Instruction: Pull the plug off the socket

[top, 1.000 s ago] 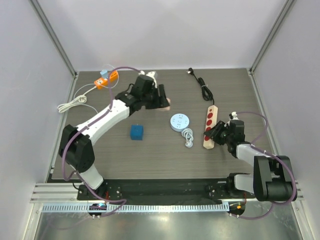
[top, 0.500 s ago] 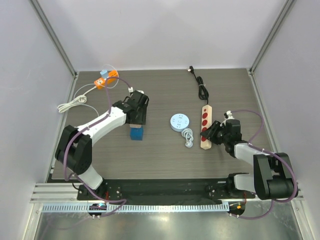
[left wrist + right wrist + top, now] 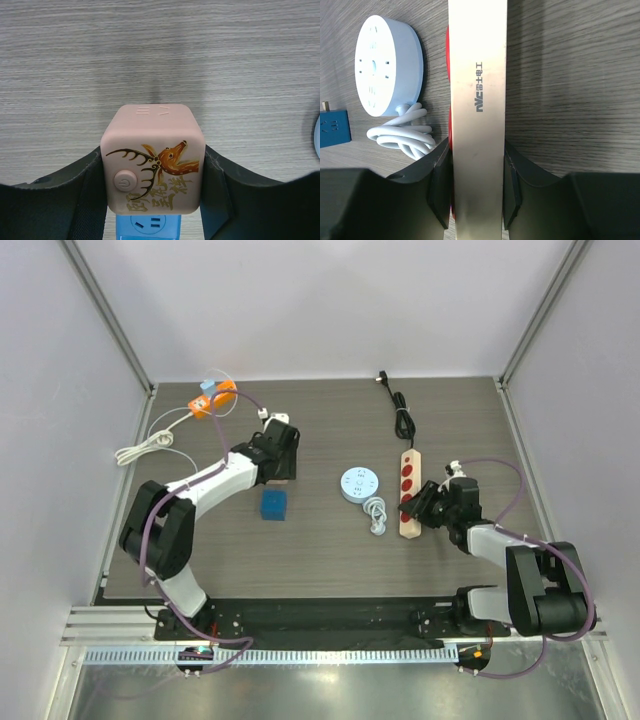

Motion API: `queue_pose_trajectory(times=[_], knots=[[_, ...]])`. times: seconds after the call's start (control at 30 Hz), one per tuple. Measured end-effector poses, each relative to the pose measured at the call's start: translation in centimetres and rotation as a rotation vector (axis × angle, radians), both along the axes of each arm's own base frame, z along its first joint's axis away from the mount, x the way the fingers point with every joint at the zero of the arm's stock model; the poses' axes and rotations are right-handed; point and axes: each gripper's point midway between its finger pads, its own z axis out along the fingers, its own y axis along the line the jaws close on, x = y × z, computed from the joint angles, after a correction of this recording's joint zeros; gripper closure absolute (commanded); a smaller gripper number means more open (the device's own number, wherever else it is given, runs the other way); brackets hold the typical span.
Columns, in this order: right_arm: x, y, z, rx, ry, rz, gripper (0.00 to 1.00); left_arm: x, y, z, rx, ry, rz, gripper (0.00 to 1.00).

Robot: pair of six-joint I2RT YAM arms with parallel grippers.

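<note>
My left gripper (image 3: pixel 282 462) is shut on a pink cube socket with a deer print (image 3: pixel 152 157), its fingers on both sides. A blue cube socket (image 3: pixel 273 504) lies just nearer than it; its socket face shows under the pink cube in the left wrist view (image 3: pixel 148 226). I cannot tell whether the two touch. My right gripper (image 3: pixel 425 505) is shut on the near end of a gold and red power strip (image 3: pixel 407 483), red sockets up, with a gold side facing the camera in the right wrist view (image 3: pixel 477 100). Its black cord (image 3: pixel 402 410) runs to the far edge.
A round white socket (image 3: pixel 359 483) with a coiled white cable (image 3: pixel 376 513) lies just left of the strip. An orange adapter (image 3: pixel 213 398) with a white cable (image 3: pixel 145 445) sits at the far left. Walls enclose the table on three sides.
My left gripper carried the pink cube from the far middle leftward and nearer, to just behind the blue cube. My right gripper shifted the power strip slightly left.
</note>
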Motion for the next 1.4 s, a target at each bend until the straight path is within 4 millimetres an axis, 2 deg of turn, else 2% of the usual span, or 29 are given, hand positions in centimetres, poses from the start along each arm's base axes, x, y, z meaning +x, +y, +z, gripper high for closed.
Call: queue_pose_trajectory(times=[0.27, 0.37, 0.43, 0.57, 0.6, 0.67, 0.7, 0.9, 1.0, 1.07, 1.1, 1.27, 1.4], knots=[[0.2, 0.2, 0.0, 0.001, 0.000, 0.008, 0.97, 0.9, 0.8, -1.7, -0.023, 0.042, 0.039, 0.99], [0.3, 0.3, 0.0, 0.001, 0.001, 0.010, 0.96, 1.0, 1.1, -2.7, -0.034, 0.074, 0.046, 0.92], [0.3, 0.3, 0.0, 0.001, 0.001, 0.011, 0.95, 0.9, 1.3, -3.3, -0.039, 0.094, 0.048, 0.85], [0.3, 0.4, 0.0, -0.001, 0.000, 0.017, 0.91, 1.1, 1.2, -3.3, -0.054, 0.096, 0.048, 0.69], [0.3, 0.4, 0.0, -0.001, 0.001, 0.017, 0.90, 1.1, 1.2, -3.3, -0.056, 0.097, 0.047, 0.61], [0.4, 0.5, 0.0, -0.001, 0.002, 0.021, 0.84, 1.0, 1.1, -3.4, -0.061, 0.100, 0.043, 0.53], [0.4, 0.6, 0.0, -0.001, 0.002, 0.022, 0.80, 1.0, 1.0, -3.4, -0.062, 0.101, 0.041, 0.45], [0.5, 0.7, 0.0, -0.001, 0.004, 0.031, 0.67, 0.9, 1.0, -3.2, -0.067, 0.102, 0.039, 0.25], [0.6, 0.8, 0.0, -0.003, 0.004, 0.034, 0.58, 1.0, 0.9, -1.8, -0.083, 0.074, 0.036, 0.17], [0.7, 0.8, 0.0, -0.002, 0.004, 0.037, 0.48, 1.0, 0.9, -0.2, -0.101, 0.043, 0.034, 0.15], [0.8, 0.9, 0.1, 0.002, 0.002, 0.043, 0.47, 1.0, 0.9, 0.5, -0.109, 0.028, 0.032, 0.11], [1.5, 1.1, 0.8, -0.001, -0.018, 0.053, 0.25, 0.3, 1.0, 5.5, -0.167, -0.062, 0.020, 0.04], [2.0, 1.0, 1.2, -0.014, -0.027, 0.050, 0.14, -1.1, 1.3, 9.6, -0.234, -0.136, 0.010, 0.01]])
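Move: Just below the left hand, which still holds the pink plug, is the bare spot for it, 1 cm ahead, 1 cm left and 3 cm down. The blue cube lies about 5 cm back, 2 cm left and 4 cm below that hand; the white round socket some 17 cm right, 1 cm back and 4 cm down. The right hand grips the red socket strip, whose middle is about 3 cm ahead, level sideways and in height; the white round socket lies roughly 11 cm left and 5 cm ahead. Lowering the pink plug about 3 cm with a slight drift forward and left, the left hand sets it on the table just beyond the blue cube, pauses, opens wide and climbs some 13 cm clear, wrist tilting about 15 degrees. The right hand keeps its grip, creeping left about 1 cm with the strip, then opens around it and eases forward and slightly up. ##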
